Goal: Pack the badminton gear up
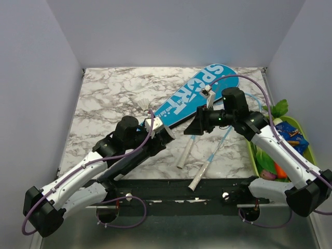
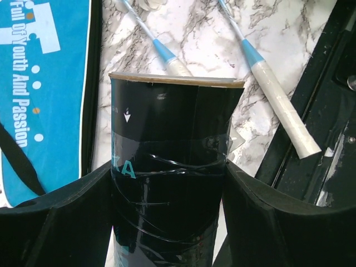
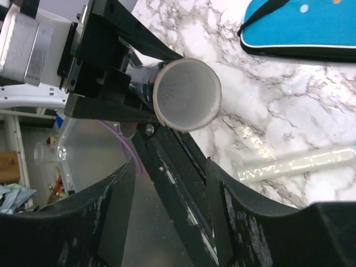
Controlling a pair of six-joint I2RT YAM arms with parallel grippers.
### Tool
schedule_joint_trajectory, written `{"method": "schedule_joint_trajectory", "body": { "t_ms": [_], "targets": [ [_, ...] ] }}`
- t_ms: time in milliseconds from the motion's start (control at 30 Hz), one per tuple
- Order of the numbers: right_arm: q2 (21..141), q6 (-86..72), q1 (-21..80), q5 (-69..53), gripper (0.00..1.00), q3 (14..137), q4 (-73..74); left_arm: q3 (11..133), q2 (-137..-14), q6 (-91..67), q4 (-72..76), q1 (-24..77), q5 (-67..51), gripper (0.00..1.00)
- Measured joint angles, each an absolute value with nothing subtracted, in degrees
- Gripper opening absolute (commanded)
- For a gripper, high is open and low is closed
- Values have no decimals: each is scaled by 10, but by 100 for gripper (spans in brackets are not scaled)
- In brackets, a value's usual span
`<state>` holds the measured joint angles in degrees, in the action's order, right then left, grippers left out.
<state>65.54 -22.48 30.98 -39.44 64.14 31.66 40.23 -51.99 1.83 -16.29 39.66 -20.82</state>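
Observation:
The cyan bag [image 1: 199,96] lettered "SPORT" lies slantwise across the back of the marble table. Two rackets lie beside it, their white handles [image 1: 185,153] [image 1: 199,176] pointing toward the near edge. My left gripper [image 1: 158,130] is shut on a black taped tube [image 2: 169,167], which it holds above the table. In the left wrist view both handles [image 2: 281,105] [image 2: 167,55] and the bag [image 2: 50,83] show past the tube. My right gripper [image 1: 193,126] faces the tube's open end [image 3: 187,94]; its jaws [image 3: 171,164] stand open and hold nothing.
A white shuttlecock [image 1: 144,101] lies on the marble left of the bag. A green tray [image 1: 306,140] of toy vegetables and a blue packet sits at the right edge. The black base rail [image 1: 171,187] runs along the near edge.

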Motion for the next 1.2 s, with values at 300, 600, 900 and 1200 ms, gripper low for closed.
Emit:
{"method": "schedule_joint_trajectory", "body": {
  "t_ms": [300, 600, 900, 1200],
  "targets": [
    [719, -232, 353, -400, 47, 683, 290, 387, -521, 18, -132, 398, -239, 0],
    [762, -241, 372, -402, 39, 691, 273, 370, -512, 14, -108, 398, -251, 0],
    [777, -253, 387, -407, 36, 691, 255, 357, -492, 7, -93, 399, -253, 0],
    [788, -257, 396, -415, 32, 691, 247, 356, -492, 6, -91, 399, -253, 0]
  ]
}}
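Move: My left hand is already gripping the black tube just behind its open mouth, which sits about 3 cm ahead and 4 cm to the right of it, at nearly its height. From my right hand the mouth is about 7 cm to the left, 2 cm ahead and 4 cm lower. Some 25 cm beneath my right hand lie the nearer racket handle, about 2 cm ahead, and the other racket's handle, roughly 7 cm back and 5 cm to the right. I bring my right hand some 6–7 cm left to the tube's open mouth, sinking slightly and slowing as I arrive, and narrow its fingers from well open to about a third, so the tips come up around the near edge of the rim. My left hand keeps its grip on the tube and eases it a centimetre or so back and to the right. ##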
